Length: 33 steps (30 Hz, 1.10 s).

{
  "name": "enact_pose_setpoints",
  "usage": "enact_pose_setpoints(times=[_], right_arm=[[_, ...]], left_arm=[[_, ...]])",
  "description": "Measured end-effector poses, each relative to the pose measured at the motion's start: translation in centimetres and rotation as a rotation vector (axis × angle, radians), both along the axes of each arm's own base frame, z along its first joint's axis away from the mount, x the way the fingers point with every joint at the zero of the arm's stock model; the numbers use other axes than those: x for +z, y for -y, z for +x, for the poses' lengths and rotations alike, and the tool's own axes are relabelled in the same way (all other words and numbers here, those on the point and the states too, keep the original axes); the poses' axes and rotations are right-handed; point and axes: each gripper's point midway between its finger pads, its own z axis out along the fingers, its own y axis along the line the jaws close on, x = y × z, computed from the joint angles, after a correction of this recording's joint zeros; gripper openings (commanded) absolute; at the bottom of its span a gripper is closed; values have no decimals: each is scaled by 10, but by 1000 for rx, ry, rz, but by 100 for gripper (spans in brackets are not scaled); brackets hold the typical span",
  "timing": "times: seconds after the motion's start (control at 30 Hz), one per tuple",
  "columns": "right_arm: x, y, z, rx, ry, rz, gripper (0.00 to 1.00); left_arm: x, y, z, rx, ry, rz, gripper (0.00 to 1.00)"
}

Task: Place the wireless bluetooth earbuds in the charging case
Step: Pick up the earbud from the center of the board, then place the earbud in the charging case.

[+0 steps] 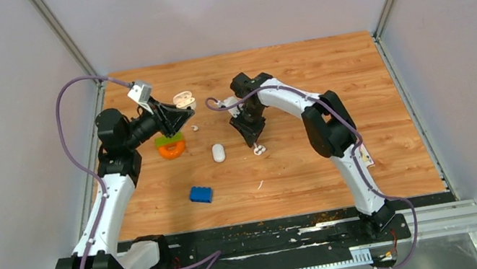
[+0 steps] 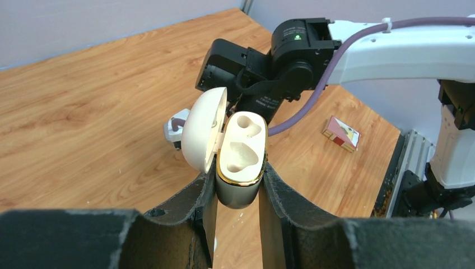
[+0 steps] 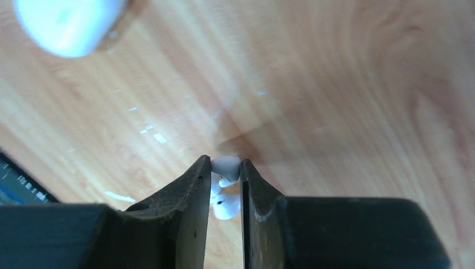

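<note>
The charging case [image 2: 242, 162] is cream with a gold rim. It stands open with its lid [image 2: 201, 131] swung left, and both hollows are empty. My left gripper [image 2: 238, 175] is shut on the case's base and holds it above the table [image 1: 184, 100]. My right gripper [image 3: 226, 162] points down at the table, fingertips pressed on either side of a white earbud [image 3: 227, 167]. A small white lobed object lies just behind it between the fingers. In the top view only one earbud sits under my right gripper [image 1: 254, 139]. Another tiny white piece [image 1: 195, 128] lies below the case.
A white oval object [image 1: 218, 152] lies left of the right gripper. An orange ring on a green piece [image 1: 171, 148] sits under the left arm. A blue brick [image 1: 201, 194] lies nearer the front. A small red and white card [image 2: 340, 133] rests by the table's right edge.
</note>
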Motion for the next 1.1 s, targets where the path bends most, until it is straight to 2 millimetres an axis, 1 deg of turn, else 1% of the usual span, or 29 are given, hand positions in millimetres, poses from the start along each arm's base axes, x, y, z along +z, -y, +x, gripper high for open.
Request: enact_pose_setpoints(times=[0.03, 0.1, 0.17, 0.23, 0.3, 0.33, 0.43, 0.57, 0.7, 0.83, 0.93, 1.0, 1.1], right_arm=[[3, -4, -4, 18, -17, 30, 2], [14, -10, -15, 54, -40, 94, 2], [35, -13, -25, 91, -37, 159, 2], [62, -14, -34, 127, -9, 223, 2], [101, -16, -41, 175, 63, 304, 2], [117, -16, -44, 194, 97, 332, 2], [173, -15, -49, 283, 248, 436, 3], [231, -14, -58, 417, 432, 552, 2], [282, -16, -73, 537, 647, 693, 0], [320, -20, -95, 655, 849, 801, 0], [345, -31, -109, 751, 960, 869, 0], [354, -37, -114, 797, 997, 901, 0], [361, -43, -120, 854, 1024, 933, 0]], left_arm=[[-1, 1, 1, -8, -4, 5, 7], [-4, 2, 5, -18, -12, 15, 7], [-3, 3, 10, -31, -14, 23, 7], [-2, 4, 15, -39, -14, 26, 8], [-2, 5, 20, -49, -9, 26, 8], [-2, 6, 22, -57, -5, 24, 8], [-2, 11, 29, -94, 7, 14, 10], [-4, 19, 35, -157, 12, -24, 10], [-1, 33, 29, -246, 36, -46, 10], [13, 54, 10, -361, 103, -45, 10], [19, 66, -3, -430, 156, -33, 10], [19, 72, -11, -472, 187, -20, 10], [15, 80, -26, -531, 226, -3, 10]])
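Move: The earbud already sits between the right fingers. From that hand the open charging case lies some 15 cm left, 2 cm back and 28 cm up. A two-lobed white piece lies about 2 cm back and 1 cm right, just below; a white oval is 10 cm left, level with the hand; the other earbud is 16 cm left, 8 cm ahead. From the left hand, still holding the case, the held earbud lies 3 cm ahead, 15 cm right, 27 cm down. The earbud, still pinched by the right hand, goes up fast, some 35 cm, and back about 11 cm with a little leftward, towards the case, while the wrist swings the fingers from pointing down to pointing left. The case, kept in the left fingers, first drifts forward, then comes right and back towards the earbud, turning about 30 degrees clockwise. ##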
